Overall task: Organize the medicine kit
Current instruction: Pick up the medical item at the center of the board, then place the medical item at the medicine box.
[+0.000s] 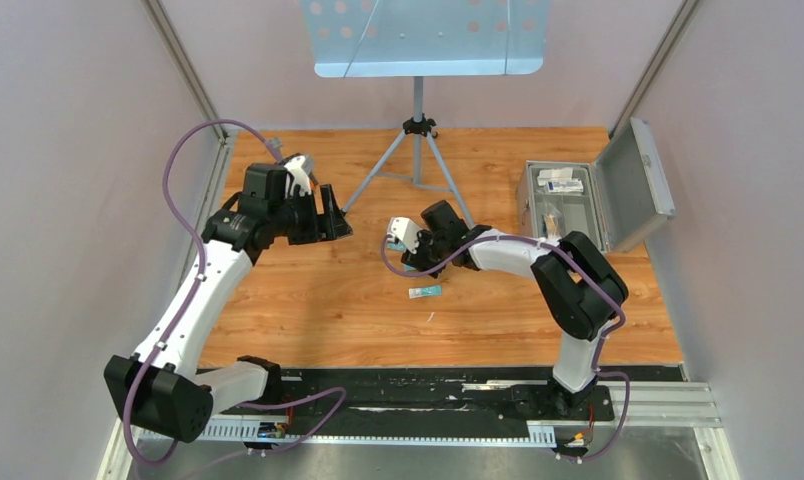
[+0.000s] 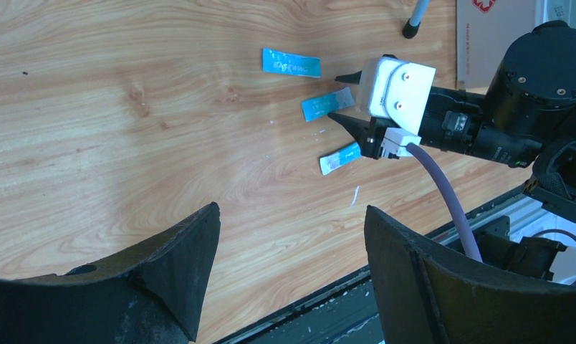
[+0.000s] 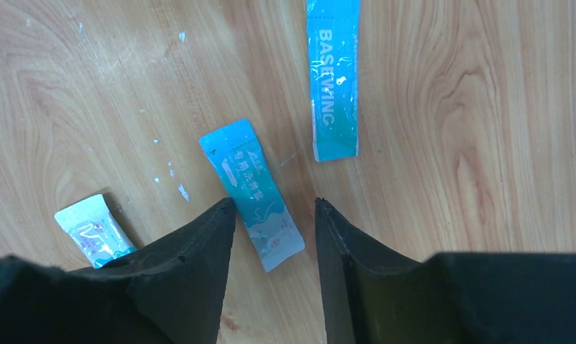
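Note:
The medicine kit (image 1: 586, 197), a silver-grey case, lies at the far right with its lid swung open and small white boxes inside. Three blue packets lie on the wooden table: a long one (image 3: 333, 79), a middle teal one (image 3: 251, 188) and a small pale one (image 3: 90, 231). My right gripper (image 3: 274, 209) hovers low over the middle packet, open, its tips either side of the packet's near end without squeezing it. From above, this gripper (image 1: 398, 240) covers all but one packet (image 1: 425, 291). My left gripper (image 2: 292, 211) is open and holds nothing, raised over the table's left part (image 1: 335, 214).
A tripod music stand (image 1: 418, 128) stands at the back centre, its legs spreading toward both grippers. Grey walls close in left, right and behind. A black rail (image 1: 428, 392) runs along the near edge. White flecks dot the wood near the packets.

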Robot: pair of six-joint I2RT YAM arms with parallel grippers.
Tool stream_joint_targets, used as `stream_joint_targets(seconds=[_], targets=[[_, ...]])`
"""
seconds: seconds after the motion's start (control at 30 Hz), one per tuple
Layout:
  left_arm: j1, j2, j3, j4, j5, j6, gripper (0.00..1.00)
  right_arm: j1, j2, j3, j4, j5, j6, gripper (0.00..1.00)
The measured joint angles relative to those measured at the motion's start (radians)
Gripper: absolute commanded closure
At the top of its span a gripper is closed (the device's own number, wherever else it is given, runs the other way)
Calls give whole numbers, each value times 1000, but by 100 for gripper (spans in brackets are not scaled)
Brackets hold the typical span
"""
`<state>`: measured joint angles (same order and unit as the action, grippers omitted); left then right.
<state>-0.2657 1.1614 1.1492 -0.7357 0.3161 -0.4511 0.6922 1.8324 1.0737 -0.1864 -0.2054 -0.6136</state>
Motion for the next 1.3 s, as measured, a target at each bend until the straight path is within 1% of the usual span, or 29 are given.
stream_joint_targets(seconds=[0.03,0.07,0.13,0.2,0.3,0.47,0.63,0.87,1.0,1.13,1.3], targets=[[0,0,-2,1,0,0,19,0,5,2,5,-6,0,59],[0,0,-5,0,0,0,19,0,8,5,6,-10,-1,65],[0,0,-11,0,0,0,19,0,16,10,12,-16,0,80],[0,0,-15,0,1,0,19,0,18,10,12,-21,-1,91],[2,0,-15,0,1,0,19,0,18,10,10,-23,3,100],[6,0,-15,1,6,0,19,1,-3,-2,-1,-25,9,100],[6,0,-16,4,11,0,19,6,-97,-34,-56,-32,35,100],[6,0,-16,18,20,0,19,8,-345,-86,-72,-23,90,100],[7,7,-16,23,29,0,19,-3,-496,-127,-79,16,134,100],[7,15,-16,23,40,0,19,-68,-636,-169,-101,48,196,100],[7,19,-16,27,47,0,19,-230,-814,-192,-141,75,290,100]])
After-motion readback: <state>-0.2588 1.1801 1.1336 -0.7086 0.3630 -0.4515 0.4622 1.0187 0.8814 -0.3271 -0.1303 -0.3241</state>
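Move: The middle blue packet lies flat, practically between my half-open right fingertips, its middle only about 1 cm to the left and 1 cm below. The upper packet is some 6 cm ahead and 5 cm left, the lower packet about 6 cm straight back. The stand foot is roughly 8 cm ahead and 12 cm right, and the open box about 9 cm ahead and 30 cm right. From my left hand the middle packet lies about 5 cm ahead, 14 cm right and 21 cm down. I shut my right fingers fully, pinching the middle packet towards its near, whitish end, then draw back a couple of centimetres and lift it about 20 cm off the board. As I rise I swing some 12 cm to the right, towards the open box, turning the hand about 25 degrees clockwise and tilting the fingers up out of their steep downward point. ##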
